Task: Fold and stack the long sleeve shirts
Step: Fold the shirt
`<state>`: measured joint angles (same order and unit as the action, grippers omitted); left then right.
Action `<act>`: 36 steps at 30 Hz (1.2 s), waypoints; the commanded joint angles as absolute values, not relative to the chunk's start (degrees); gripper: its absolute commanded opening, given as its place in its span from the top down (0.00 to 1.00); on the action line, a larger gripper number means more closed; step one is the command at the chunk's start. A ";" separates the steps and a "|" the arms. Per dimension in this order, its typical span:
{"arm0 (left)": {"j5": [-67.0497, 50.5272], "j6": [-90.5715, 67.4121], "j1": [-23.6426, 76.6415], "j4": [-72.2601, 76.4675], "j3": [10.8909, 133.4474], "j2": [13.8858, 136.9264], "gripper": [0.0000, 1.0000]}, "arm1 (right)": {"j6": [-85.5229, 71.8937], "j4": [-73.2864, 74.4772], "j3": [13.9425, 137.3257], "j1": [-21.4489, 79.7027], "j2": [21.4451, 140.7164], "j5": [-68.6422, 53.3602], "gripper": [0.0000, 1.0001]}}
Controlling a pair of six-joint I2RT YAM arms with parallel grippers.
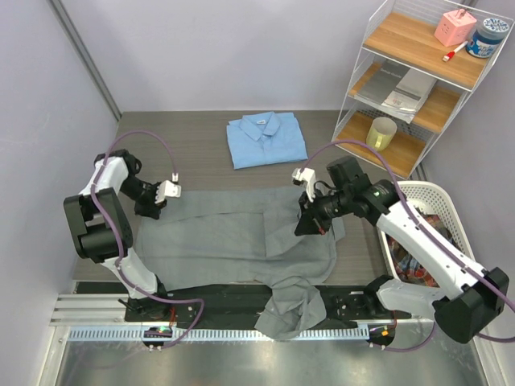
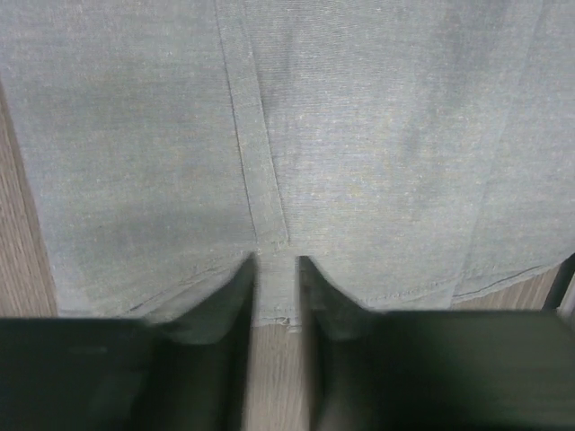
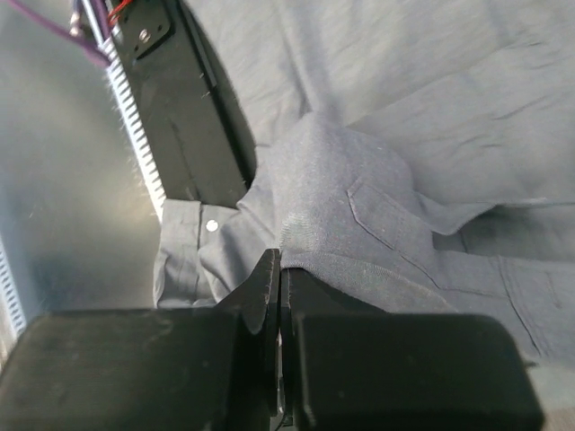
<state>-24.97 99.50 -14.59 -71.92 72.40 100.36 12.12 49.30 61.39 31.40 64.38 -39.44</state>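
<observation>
The grey long sleeve shirt [image 1: 217, 237] lies spread across the table, with one part hanging over the front edge. My left gripper [image 1: 169, 191] is at its left hem. In the left wrist view the jaws [image 2: 274, 262] stand slightly apart, open, over the hem of the grey cloth [image 2: 359, 135], with bare wood showing between them. My right gripper [image 1: 308, 219] is shut on a raised fold of the grey shirt [image 3: 377, 206], the cloth pinched at the fingertips [image 3: 280, 265]. The light blue shirt [image 1: 265, 138] lies folded at the back middle.
A wire shelf [image 1: 360, 80] stands at the back right and holds a yellow cup [image 1: 381, 133]. A white laundry basket [image 1: 438, 197] with clothes sits by the right arm. The black base rail [image 1: 225, 296] runs along the front edge.
</observation>
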 commanded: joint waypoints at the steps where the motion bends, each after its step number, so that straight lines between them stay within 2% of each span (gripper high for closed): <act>1: -29.07 100.29 -14.94 -76.89 72.68 95.98 0.62 | 12.40 47.39 60.91 34.80 66.53 -41.75 0.99; 2: -29.96 99.94 -14.94 -77.60 73.73 95.37 0.57 | 11.70 45.55 60.73 36.11 66.97 -41.57 0.99; 6: -38.30 93.88 -15.03 -79.72 78.56 91.77 0.46 | 12.47 37.63 63.09 38.76 72.92 -40.17 0.99; 10: -49.46 79.84 -14.94 -74.55 83.31 85.19 0.44 | 29.30 42.09 70.03 40.16 83.36 -40.26 0.99; 11: -52.53 71.36 -14.85 -71.92 83.06 83.69 0.40 | 31.53 42.88 71.70 40.25 86.37 -40.17 0.99; 12: -53.95 67.02 -14.94 -65.19 82.62 82.19 0.27 | 34.34 45.50 75.46 40.69 89.01 -39.82 0.99; 14: -56.93 59.19 -14.94 -59.44 80.17 77.80 0.21 | 42.25 49.90 79.52 41.31 96.13 -38.51 0.99; 17: -60.11 56.60 -14.50 -57.48 77.79 74.19 0.00 | 43.16 52.82 82.26 42.89 99.32 -35.95 0.99; 20: -59.42 54.93 -12.14 -58.44 76.20 73.74 0.00 | 36.25 48.01 82.36 43.68 96.96 -39.55 0.99; 23: -58.53 55.97 -10.72 -64.31 76.55 74.88 0.00 | 33.23 39.30 81.21 44.47 93.79 -37.36 0.99; 28: -66.67 60.00 -10.63 -73.72 79.36 78.75 0.00 | 28.05 39.20 90.43 45.44 96.32 -38.32 0.99; 31: -69.25 60.73 -7.92 -76.03 75.88 76.83 0.00 | 23.58 34.38 90.01 45.88 94.93 -37.10 0.99; 34: -69.70 57.15 -2.92 -67.36 68.58 71.57 0.00 | 21.36 31.21 88.07 46.14 92.73 -36.21 0.99; 35: -68.31 47.73 -1.16 -62.63 66.64 70.06 0.00 | 21.27 30.94 87.54 46.32 92.20 -36.30 0.99; 36: -67.77 42.24 2.60 -48.57 64.18 68.22 0.00 | 21.53 30.59 86.67 46.67 91.85 -36.04 0.99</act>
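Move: Along the far side of the shirt, the strip where the held sleeve is taken lies about 17 cm left of the right hand, 9 cm ahead and some 14 cm below. From that hand the folded blue shirt is roughly 14 cm left and 33 cm ahead, the near sleeve 5 cm left and 19 cm back, both about 14 cm lower. For the left hand, the held sleeve end is some 45 cm right, 8 cm back and 12 cm higher. Keeping its pinch on the far sleeve's end, the right hand sweeps left and forward while sinking about 9 cm over the shirt, then rises again, still going left, about 15 cm in all. The left hand opens wide, lifts some 20 cm off the shirt's left edge, then swings right towards the held sleeve, its fingers tipping about 40 degrees to point right. ##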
